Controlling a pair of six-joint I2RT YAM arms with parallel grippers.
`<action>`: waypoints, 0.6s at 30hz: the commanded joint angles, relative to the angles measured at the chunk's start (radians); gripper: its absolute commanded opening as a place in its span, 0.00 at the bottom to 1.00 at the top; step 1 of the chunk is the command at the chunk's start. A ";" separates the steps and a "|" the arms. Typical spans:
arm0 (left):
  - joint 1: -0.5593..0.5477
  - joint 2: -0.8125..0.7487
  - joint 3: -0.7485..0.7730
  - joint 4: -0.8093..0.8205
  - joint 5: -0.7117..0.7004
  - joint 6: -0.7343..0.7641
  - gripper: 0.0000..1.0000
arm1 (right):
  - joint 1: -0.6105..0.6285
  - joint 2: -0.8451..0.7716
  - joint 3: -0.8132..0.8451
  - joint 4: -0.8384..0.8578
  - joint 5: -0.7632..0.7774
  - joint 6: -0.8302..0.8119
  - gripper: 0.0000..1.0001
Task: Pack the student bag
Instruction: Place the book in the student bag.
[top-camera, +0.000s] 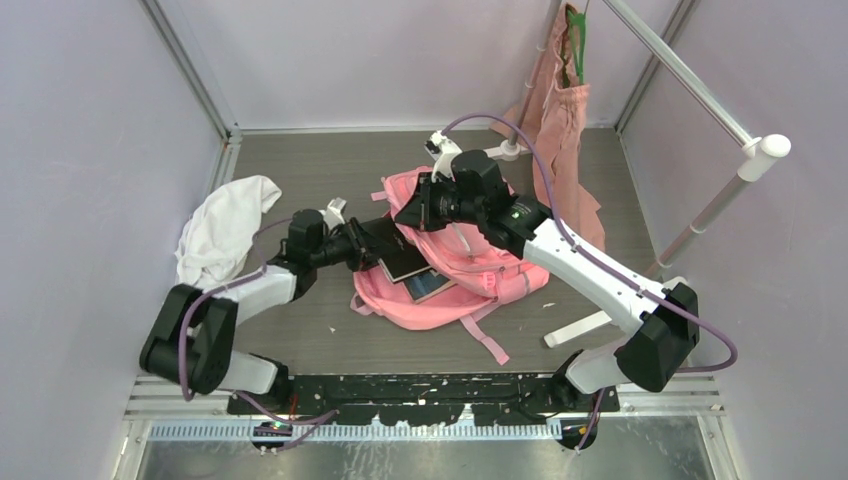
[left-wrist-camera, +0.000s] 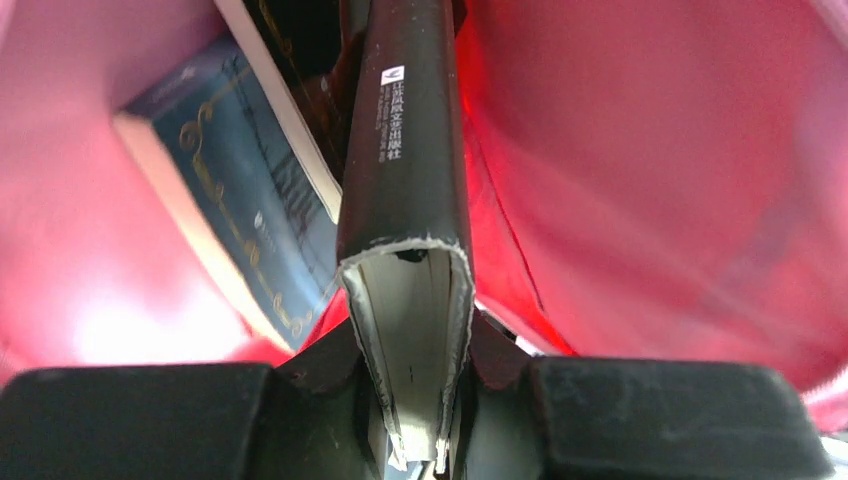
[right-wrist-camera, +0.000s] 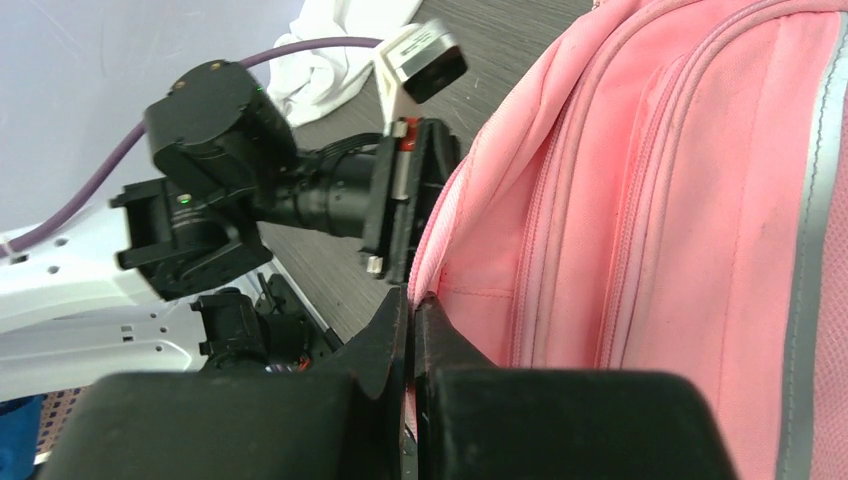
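Observation:
The pink student bag (top-camera: 478, 268) lies in the middle of the table with its mouth facing left. My left gripper (top-camera: 370, 246) is shut on a black book (top-camera: 402, 254), which is partly inside the mouth. In the left wrist view the black book (left-wrist-camera: 405, 150) stands spine-up between the jaws of the left gripper (left-wrist-camera: 420, 400), with pink lining (left-wrist-camera: 650, 150) around it. A blue book (left-wrist-camera: 240, 210) lies inside beside it, and the blue book (top-camera: 433, 287) also shows from above. My right gripper (top-camera: 410, 213) is shut on the bag's upper opening edge. The right gripper (right-wrist-camera: 412, 310) pinches pink fabric of the bag (right-wrist-camera: 650, 200).
A white cloth (top-camera: 225, 225) lies crumpled at the left. A dusty-pink tote on a green hanger (top-camera: 565, 100) hangs from a white rack (top-camera: 700, 90) at the back right; the rack's foot (top-camera: 590, 325) lies near the right arm. The left arm's wrist (right-wrist-camera: 215, 150) is close to the right gripper.

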 joint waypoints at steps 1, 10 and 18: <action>-0.062 0.125 0.092 0.323 -0.071 -0.051 0.00 | 0.025 -0.049 0.056 0.145 -0.022 0.018 0.01; -0.185 0.369 0.324 0.114 -0.075 0.030 0.44 | 0.027 -0.071 0.048 0.126 0.007 0.013 0.01; -0.186 0.203 0.355 -0.248 -0.130 0.231 0.70 | 0.026 -0.063 0.045 0.125 0.021 0.009 0.01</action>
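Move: To the left hand's right, about 13 cm off, some 2 cm forward and 6 cm below, is the place for the black book it already holds, inside the student bag. The blue book there lies roughly 13 cm right, 1 cm back and 8 cm below; the raised bag flap's edge is about 10 cm right, 1 cm forward and 11 cm above. From the right hand, gripping that edge, the place lies around 18 cm below, level fore and aft, 2 cm right. Sliding the held book deeper into the bag, the left hand goes some 9 cm to the right and 4 cm forward, under the raised flap, sinking about 1 cm. Near the end of that reach its fingers start to open wide and release the book, and the hand settles another 2 cm down while easing back and left about 1 cm. The right hand stays put, still pinching the flap up. ##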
